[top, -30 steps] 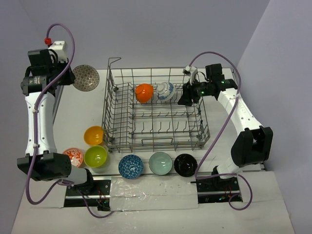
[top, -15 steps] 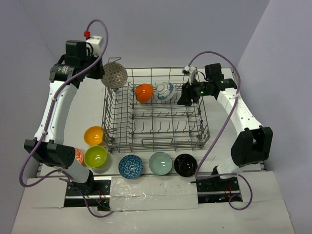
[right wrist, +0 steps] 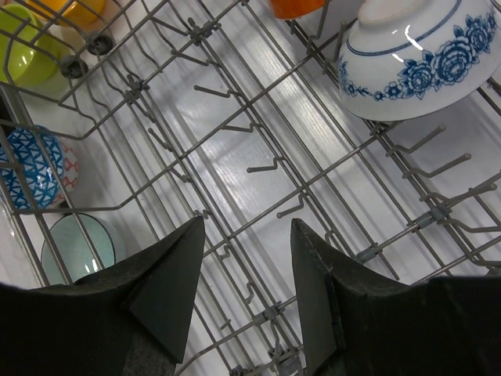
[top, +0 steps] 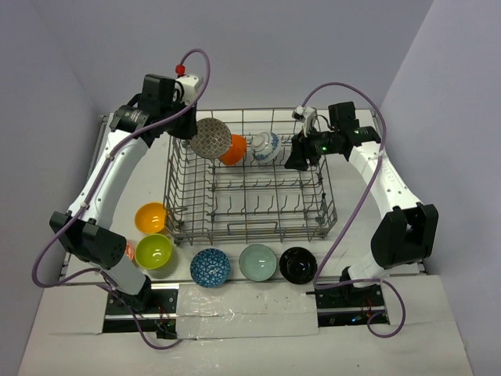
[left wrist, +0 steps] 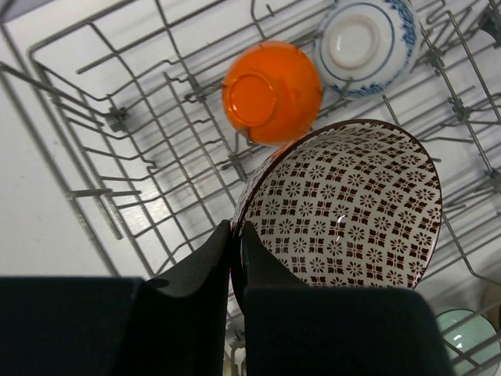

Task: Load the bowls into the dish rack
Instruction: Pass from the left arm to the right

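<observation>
My left gripper (top: 192, 130) (left wrist: 235, 232) is shut on the rim of a white bowl with a brown pattern (top: 210, 138) (left wrist: 352, 205). It holds the bowl tilted over the back left of the grey wire dish rack (top: 249, 232). Just beyond, an orange bowl (top: 234, 153) (left wrist: 272, 92) and a blue-flowered white bowl (top: 264, 146) (right wrist: 415, 55) rest upside down in the rack. My right gripper (top: 297, 161) (right wrist: 246, 225) hangs open over the rack's back right, with nothing between its fingers. Yellow (top: 151, 217), lime green (top: 153, 251), blue-patterned (top: 210, 267), pale teal (top: 257, 262) and black (top: 297, 265) bowls stand on the table.
A red-and-white bowl (top: 127, 251) shows partly behind the left arm's lower link. A raised wire loop (top: 182, 99) stands at the rack's back left corner. The right arm's purple cable (top: 345, 211) hangs past the rack's right side. Both arm bases sit at the near edge.
The left arm has swung right with the brown-patterned bowl, from over the table's left side to over the rack's back left. The right arm has stayed put.
</observation>
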{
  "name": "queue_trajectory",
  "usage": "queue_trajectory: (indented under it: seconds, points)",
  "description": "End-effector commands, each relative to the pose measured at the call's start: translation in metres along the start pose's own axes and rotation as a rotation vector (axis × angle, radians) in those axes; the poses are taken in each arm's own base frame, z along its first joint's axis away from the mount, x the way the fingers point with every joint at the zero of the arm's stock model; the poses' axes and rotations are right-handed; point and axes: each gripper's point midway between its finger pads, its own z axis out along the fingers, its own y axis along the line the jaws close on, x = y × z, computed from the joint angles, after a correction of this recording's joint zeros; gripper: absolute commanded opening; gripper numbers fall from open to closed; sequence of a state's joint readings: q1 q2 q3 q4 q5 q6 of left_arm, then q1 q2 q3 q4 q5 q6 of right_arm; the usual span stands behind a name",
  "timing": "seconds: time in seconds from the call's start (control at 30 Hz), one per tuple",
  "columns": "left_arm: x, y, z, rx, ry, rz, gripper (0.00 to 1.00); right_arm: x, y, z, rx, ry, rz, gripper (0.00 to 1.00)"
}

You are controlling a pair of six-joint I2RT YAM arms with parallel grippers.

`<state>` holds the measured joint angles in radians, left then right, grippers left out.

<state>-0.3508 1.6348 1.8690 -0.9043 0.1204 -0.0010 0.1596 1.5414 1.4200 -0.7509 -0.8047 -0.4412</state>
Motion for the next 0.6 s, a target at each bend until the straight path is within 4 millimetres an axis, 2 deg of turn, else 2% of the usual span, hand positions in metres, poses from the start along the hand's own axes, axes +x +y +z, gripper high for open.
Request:
queue_trajectory:
  seconds: [0.0,0.07,0.1,0.13,0.27,0.33,0.37,0.4,0.57]
  points:
    - [-0.013,-0.02,0.003,0.081,-0.056,0.011,0.0,-0.029,0.022,-0.016,-0.008,-0.069,-0.108,0.56]
    - [-0.01,-0.028,0.007,0.107,-0.047,0.018,0.0,-0.037,0.026,-0.023,0.019,-0.106,-0.169,0.56]
    - [-0.007,-0.031,0.01,0.12,-0.038,0.019,0.0,-0.035,0.027,-0.021,0.037,-0.1,-0.187,0.56]
    - [-0.004,-0.037,0.011,0.147,-0.028,0.021,0.0,-0.04,0.032,-0.026,0.054,-0.125,-0.222,0.56]
    - [0.002,-0.044,0.018,0.181,-0.012,0.079,0.0,-0.061,0.045,-0.029,0.088,-0.207,-0.356,0.56]
    - [0.007,-0.05,0.022,0.199,0.003,0.094,0.0,-0.068,0.051,-0.023,0.13,-0.192,-0.445,0.56]
    - [0.012,-0.055,0.026,0.211,0.021,0.102,0.0,-0.07,0.062,-0.016,0.119,-0.178,-0.515,0.57]
    - [0.014,-0.057,0.028,0.216,0.029,0.108,0.0,-0.07,0.058,-0.017,0.139,-0.167,-0.51,0.57]
    - [0.024,-0.072,0.042,0.257,0.068,0.136,0.0,-0.069,0.082,0.004,0.092,-0.097,-0.627,0.57]
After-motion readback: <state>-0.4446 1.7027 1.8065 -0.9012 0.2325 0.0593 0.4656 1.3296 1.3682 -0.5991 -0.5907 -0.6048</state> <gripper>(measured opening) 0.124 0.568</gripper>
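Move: The brown-patterned bowl, still pinched at its rim by the left hand, has its middle about 23 cm left, 5 cm ahead and 5 cm above the right fingers. Those receiving fingers lie some 28 cm right, 5 cm back and 8 cm below the left hand. In the rack, from the right hand, the blue-and-white bowl sits roughly 8 cm left, 10 cm ahead and 11 cm below, the orange bowl 18 cm left, 10 cm ahead and 11 cm below. The brown-patterned bowl is carried right and down, about 5 cm each way and slightly back, over the rack towards the right gripper, the left hand keeping its rim pinch and turning a little clockwise. To meet it, the right hand goes left and up, drawing back some 4 cm; its rise ends as the leftward reach quickens, and it rolls about 30 degrees, forward side rising, fingers half open and touching nothing. ##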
